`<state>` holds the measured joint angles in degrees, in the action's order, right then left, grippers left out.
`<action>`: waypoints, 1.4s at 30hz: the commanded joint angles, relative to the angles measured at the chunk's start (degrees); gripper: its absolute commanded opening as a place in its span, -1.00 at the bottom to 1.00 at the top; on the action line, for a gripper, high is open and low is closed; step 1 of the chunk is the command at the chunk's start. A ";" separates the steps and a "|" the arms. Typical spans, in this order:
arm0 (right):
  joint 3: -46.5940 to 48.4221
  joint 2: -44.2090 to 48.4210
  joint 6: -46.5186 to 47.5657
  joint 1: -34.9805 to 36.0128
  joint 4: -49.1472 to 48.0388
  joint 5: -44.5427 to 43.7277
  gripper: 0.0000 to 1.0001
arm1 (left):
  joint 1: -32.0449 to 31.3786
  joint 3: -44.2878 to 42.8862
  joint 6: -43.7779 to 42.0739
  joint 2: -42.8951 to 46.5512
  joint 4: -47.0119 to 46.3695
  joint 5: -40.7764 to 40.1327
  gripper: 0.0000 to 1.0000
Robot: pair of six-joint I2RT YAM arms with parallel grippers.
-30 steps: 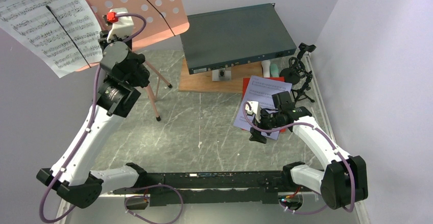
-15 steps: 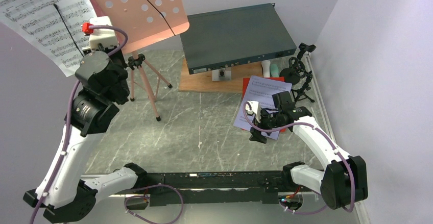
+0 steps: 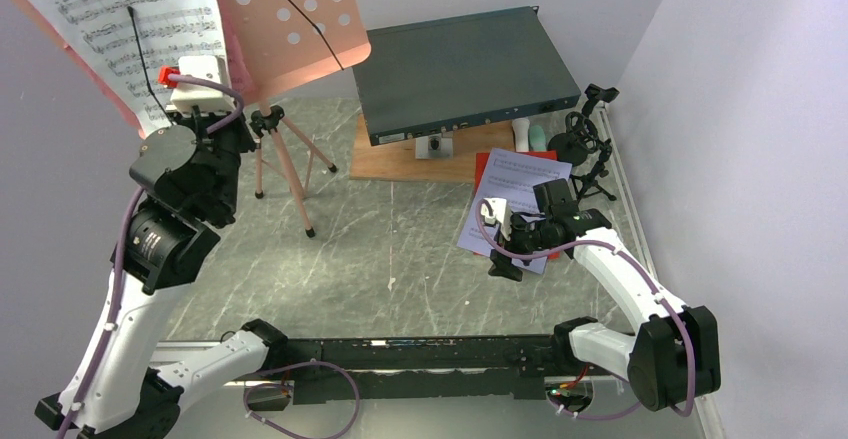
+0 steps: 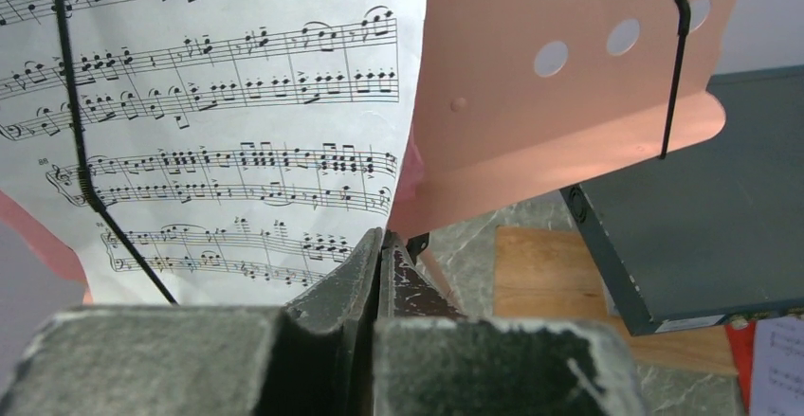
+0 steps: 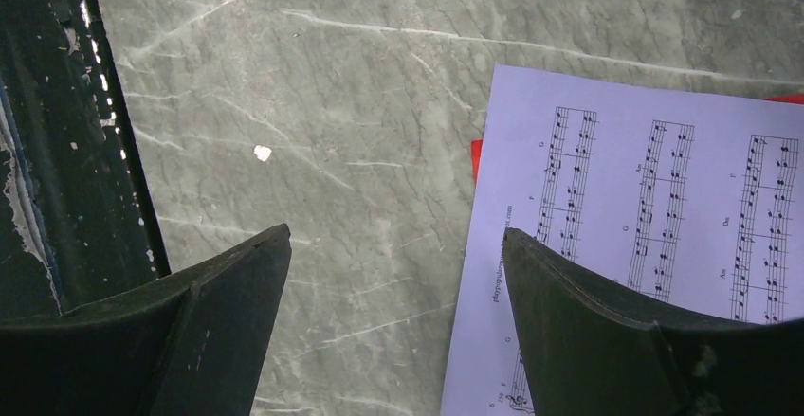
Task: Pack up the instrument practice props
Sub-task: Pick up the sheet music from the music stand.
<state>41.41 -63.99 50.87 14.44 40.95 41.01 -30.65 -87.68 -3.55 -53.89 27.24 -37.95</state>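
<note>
The salmon-pink music stand [image 3: 290, 19] [image 4: 531, 122] stands on its tripod at the back left. A white sheet-music page [image 3: 120, 19] [image 4: 218, 103] leans on its left side under a black wire. My left gripper [image 4: 382, 238] is shut, its tips pinching that page's lower right corner. On the right, a lavender page [image 3: 515, 194] [image 5: 645, 179] lies flat over a red page [image 3: 485, 164]. My right gripper [image 3: 497, 241] [image 5: 396, 236] hovers open over the lavender page's left edge, holding nothing. The black mic stand [image 3: 590, 144] and two small tubes [image 3: 530, 136] sit at the back right.
A dark grey rack box [image 3: 465, 69] [image 4: 721, 226] rests on a wooden board [image 3: 400, 159] at the back middle. White walls close in on the left, back and right. The stand's tripod legs [image 3: 290, 174] spread just right of my left arm.
My left gripper has shut and the arm has swung left and nearer. The white page has shifted right and turned more upright. The right arm has not moved.
</note>
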 commanded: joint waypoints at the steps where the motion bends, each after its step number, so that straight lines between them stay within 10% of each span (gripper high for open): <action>1: 1.39 1.42 1.16 -0.20 0.27 1.61 0.71 | 0.07 1.37 0.76 -0.02 -2.27 1.47 -0.75; 23: 1.24 2.78 1.51 -0.37 0.51 1.52 0.71 | 0.16 -1.97 11.68 2.30 5.70 5.54 0.40; 42: 1.22 3.97 2.04 -0.37 0.96 2.31 0.71 | 0.09 -31.32 21.21 -21.84 37.17 -10.13 0.46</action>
<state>41.41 -61.32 51.51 14.31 41.63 41.08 -30.65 -114.17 13.72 -72.07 56.84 -43.13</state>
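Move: The sheet music's lower right corner is right at the left hand's nearly shut fingertips, scarcely 1 cm ahead and at their height. The sheet spreads from there, its middle some 6 cm farther out, 9 cm left and 9 cm up. The black strap over the sheet lies about 13 cm left, 5 cm ahead and 5 cm up; the bare copper panel is about 14 cm right, 8 cm ahead and 8 cm up. For the idle right hand, the corner is some 60 cm left, 8 cm ahead and 40 cm above. The sheet music's lower right corner is let go as the left fingers spread from nearly shut to about three quarters open. The hand first sinks nearly 2 cm, then draws back some 3 cm while its left side rolls slightly down, and at last pushes about 4 cm forward to the corner again, tipping some 15 degrees nose-down, with the fingers still open either side of it. ##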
